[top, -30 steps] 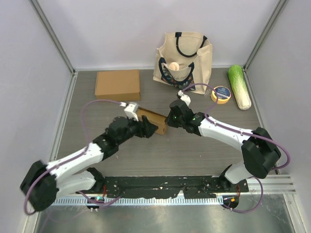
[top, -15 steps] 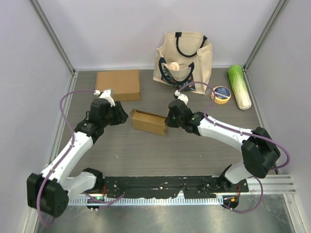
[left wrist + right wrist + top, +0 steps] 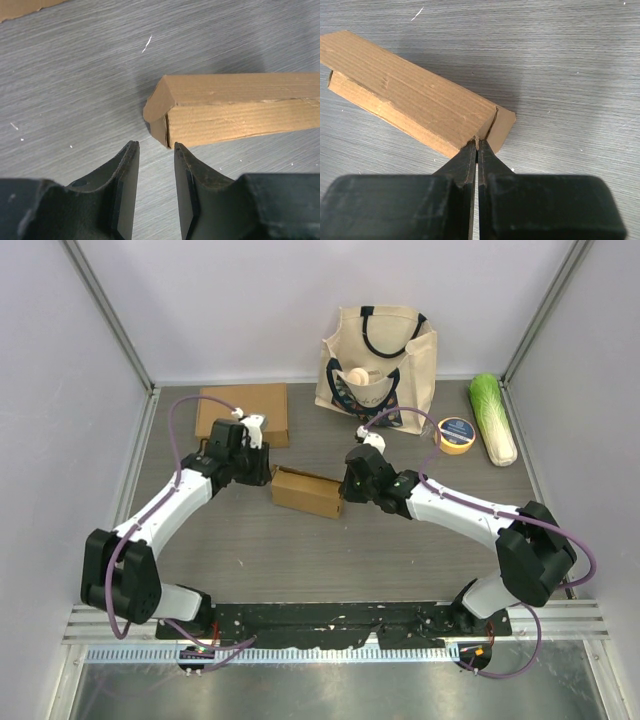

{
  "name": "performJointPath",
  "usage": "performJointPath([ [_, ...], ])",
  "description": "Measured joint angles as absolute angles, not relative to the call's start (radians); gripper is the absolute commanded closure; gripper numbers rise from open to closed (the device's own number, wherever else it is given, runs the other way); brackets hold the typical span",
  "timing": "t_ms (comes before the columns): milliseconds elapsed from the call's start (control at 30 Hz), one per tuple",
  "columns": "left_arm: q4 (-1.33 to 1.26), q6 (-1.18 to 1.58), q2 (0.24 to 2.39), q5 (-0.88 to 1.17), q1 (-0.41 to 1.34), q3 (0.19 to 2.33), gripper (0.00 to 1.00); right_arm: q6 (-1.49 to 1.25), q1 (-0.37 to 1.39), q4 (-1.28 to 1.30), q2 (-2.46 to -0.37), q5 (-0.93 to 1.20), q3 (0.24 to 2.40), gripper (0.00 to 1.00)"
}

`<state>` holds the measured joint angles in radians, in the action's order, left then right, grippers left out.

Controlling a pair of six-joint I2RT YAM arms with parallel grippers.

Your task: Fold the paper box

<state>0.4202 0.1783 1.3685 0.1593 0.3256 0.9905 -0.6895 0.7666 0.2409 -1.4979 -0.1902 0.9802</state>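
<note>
The brown paper box (image 3: 307, 492) lies closed up as a long block in the middle of the table. In the right wrist view my right gripper (image 3: 477, 143) is shut, its tips pinching the upper corner edge of the box (image 3: 410, 100) beside a loose end flap (image 3: 501, 127). From above, this right gripper (image 3: 344, 494) sits at the box's right end. My left gripper (image 3: 260, 473) stands just off the box's left end. Its jaws (image 3: 155, 147) are narrowly open with only bare table between them, and the box's end flap (image 3: 159, 107) sits slightly ajar just ahead.
A flat folded cardboard piece (image 3: 243, 412) lies at the back left, behind the left arm. A canvas tote bag (image 3: 378, 360) stands at the back, with a yellow tape roll (image 3: 454, 435) and a green cabbage (image 3: 493, 418) to its right.
My left gripper left the near side of the box, swung out to the left and came round to the box's left end while its jaws narrowed. The right gripper kept its pinch.
</note>
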Motion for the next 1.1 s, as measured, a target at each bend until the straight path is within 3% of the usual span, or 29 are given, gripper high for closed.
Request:
performJointPath([
  [367,0.438,0.121,1.502,0.152,0.325,1.072,0.62,-0.674,0.777,0.24,-1.498,-0.183,0.98,0.99],
  [600,0.444,0.12,1.562,0.169,0.325,1.137,0.9,-0.667,0.788,0.241,-1.499,-0.183,0.984,0.99],
  [700,0.47,0.122,1.563,0.179,0.327,1.143,0.95,-0.666,0.793,0.243,-1.499,-0.184,0.984,0.99],
  [1100,0.622,0.125,1.562,0.141,0.345,1.23,0.99,-0.654,0.829,0.28,-1.527,-0.228,1.026,0.99],
])
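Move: The small paper box's loose left end flap is the nearest part, about 3 cm ahead of the open left fingers, 2 cm to their right and 2 cm below. The box's middle lies some 9 cm to the right of the left hand, 2 cm nearer the base and 3 cm lower; the closed carton is about 15 cm ahead and 5 cm left of it. From the right hand, already pinching the box's right end, that flap is roughly 15 cm left and 3 cm ahead. The box's left end flap is met by the left hand, which goes about 3 cm forward and 2 cm down, then shuts its fingers on the flap and corner edge while easing back and slightly up. The right fingers keep their pinch on the right end and carry it about 1.5 cm left and 1 cm back, towards the left hand. ##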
